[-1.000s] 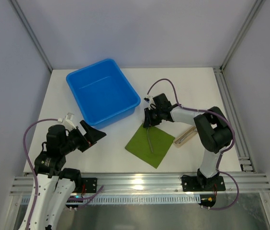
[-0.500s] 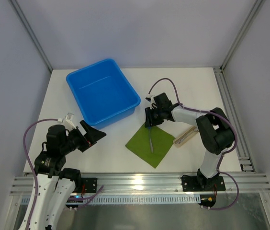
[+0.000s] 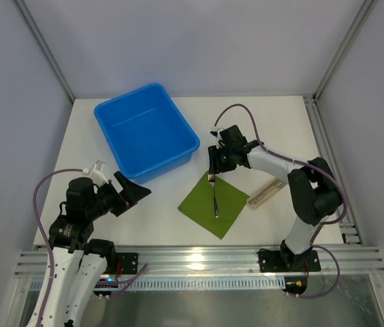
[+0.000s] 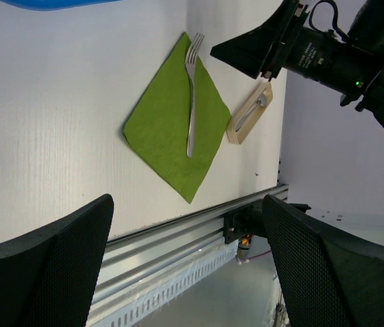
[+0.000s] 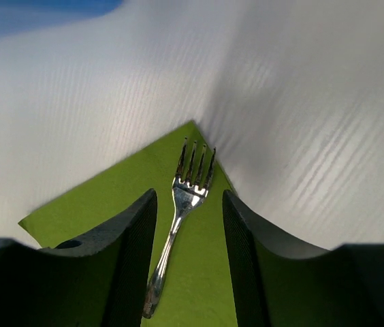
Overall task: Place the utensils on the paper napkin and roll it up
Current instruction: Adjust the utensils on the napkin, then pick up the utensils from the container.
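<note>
A green paper napkin (image 3: 209, 204) lies near the table's front, and also shows in the left wrist view (image 4: 168, 133). A silvery fork (image 3: 214, 197) lies on it, tines toward the far corner. My right gripper (image 3: 213, 165) hovers over the fork's head, open and empty. In the right wrist view its jaws (image 5: 188, 231) stand either side of the fork (image 5: 190, 187) without touching it. A beige holder (image 3: 265, 193) right of the napkin has a shiny utensil (image 4: 254, 107) in it. My left gripper (image 3: 133, 191) is open and empty at the front left, far from the napkin.
A blue bin (image 3: 146, 129) stands at the back left, its near corner close to the napkin's far corner. An aluminium rail (image 3: 199, 259) runs along the front edge. Frame posts rise at the back corners.
My right gripper has drawn back a little toward the far side, uncovering the fork's head. The fork now lies still on the napkin. The left arm has not moved.
</note>
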`<action>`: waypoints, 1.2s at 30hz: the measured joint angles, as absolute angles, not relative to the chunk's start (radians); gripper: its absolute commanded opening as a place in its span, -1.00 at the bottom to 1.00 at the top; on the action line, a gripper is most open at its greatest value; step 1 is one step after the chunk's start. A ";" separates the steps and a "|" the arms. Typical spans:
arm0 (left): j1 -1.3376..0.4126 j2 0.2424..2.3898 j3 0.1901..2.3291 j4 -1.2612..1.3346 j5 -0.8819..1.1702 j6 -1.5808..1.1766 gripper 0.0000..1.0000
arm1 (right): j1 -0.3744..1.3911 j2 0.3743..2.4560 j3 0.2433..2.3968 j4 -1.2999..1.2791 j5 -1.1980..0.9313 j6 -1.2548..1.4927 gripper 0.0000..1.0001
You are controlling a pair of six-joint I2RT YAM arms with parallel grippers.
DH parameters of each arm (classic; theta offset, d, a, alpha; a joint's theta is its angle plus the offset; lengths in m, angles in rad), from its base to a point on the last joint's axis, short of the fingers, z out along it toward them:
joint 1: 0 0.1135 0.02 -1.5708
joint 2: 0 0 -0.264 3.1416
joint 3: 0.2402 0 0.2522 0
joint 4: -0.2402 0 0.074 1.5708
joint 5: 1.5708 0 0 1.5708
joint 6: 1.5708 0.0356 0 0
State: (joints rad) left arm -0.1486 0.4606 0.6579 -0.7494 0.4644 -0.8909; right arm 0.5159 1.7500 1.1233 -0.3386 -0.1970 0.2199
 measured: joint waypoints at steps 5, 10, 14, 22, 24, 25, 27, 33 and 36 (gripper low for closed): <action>-0.149 0.461 0.658 -0.753 0.464 -0.885 0.82 | 0.517 1.668 1.131 -0.418 -0.031 0.284 -0.14; -0.149 0.461 0.658 -0.753 0.464 -0.881 0.82 | 0.513 1.559 1.129 -0.567 0.257 0.424 -0.32; -0.149 0.461 0.658 -0.752 0.466 -0.880 0.83 | 0.485 1.447 1.055 -0.618 0.400 0.525 -0.35; -0.149 0.462 0.658 -0.751 0.478 -0.881 0.83 | 0.342 1.345 0.887 -0.686 0.522 0.717 -0.57; -0.149 0.462 0.658 -0.752 0.481 -0.881 0.83 | 0.305 1.349 0.862 -0.688 0.519 0.747 -0.59; -0.149 0.462 0.658 -0.752 0.483 -0.881 0.83 | 0.287 1.349 0.850 -0.685 0.514 0.757 -0.61; -0.149 0.462 0.658 -0.752 0.484 -0.881 0.83 | 0.262 1.355 0.832 -0.678 0.506 0.766 -0.64; -0.149 0.462 0.658 -0.752 0.484 -0.881 0.83 | 0.222 1.388 0.817 -0.642 0.472 0.767 -0.71; -0.149 0.462 0.658 -0.752 0.484 -0.881 0.83 | 0.217 1.401 0.815 -0.621 0.455 0.767 -0.71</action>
State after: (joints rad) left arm -0.1486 0.4618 0.6579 -0.7517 0.4843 -0.8810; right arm 0.2169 1.4014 0.8150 -0.6209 0.4549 0.7673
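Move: The spoon, lying with the knife in the wooden tray, is about 20 cm to the right of the right hand, some 8 cm back and 4 cm lower; the tray's middle is at nearly the same spot. The fork, already loose on the napkin, has its middle about 8 cm back, 1 cm right and 4 cm below that hand, and the napkin's middle is 12 cm back, 1 cm right. From the left hand the spoon is roughly 45 cm right, 9 cm ahead and 19 cm below. The fork is left lying on the napkin as the right hand rises off it and swings some 23 cm right towards the spoon and tray, arching up about 6 cm and coming back down while drawing back 5 or 6 cm. The wrist turns clockwise by about 60 degrees, tilting as it goes, and the fingers narrow from half open to a small gap above the spoon's neck; contact can't be made out. ##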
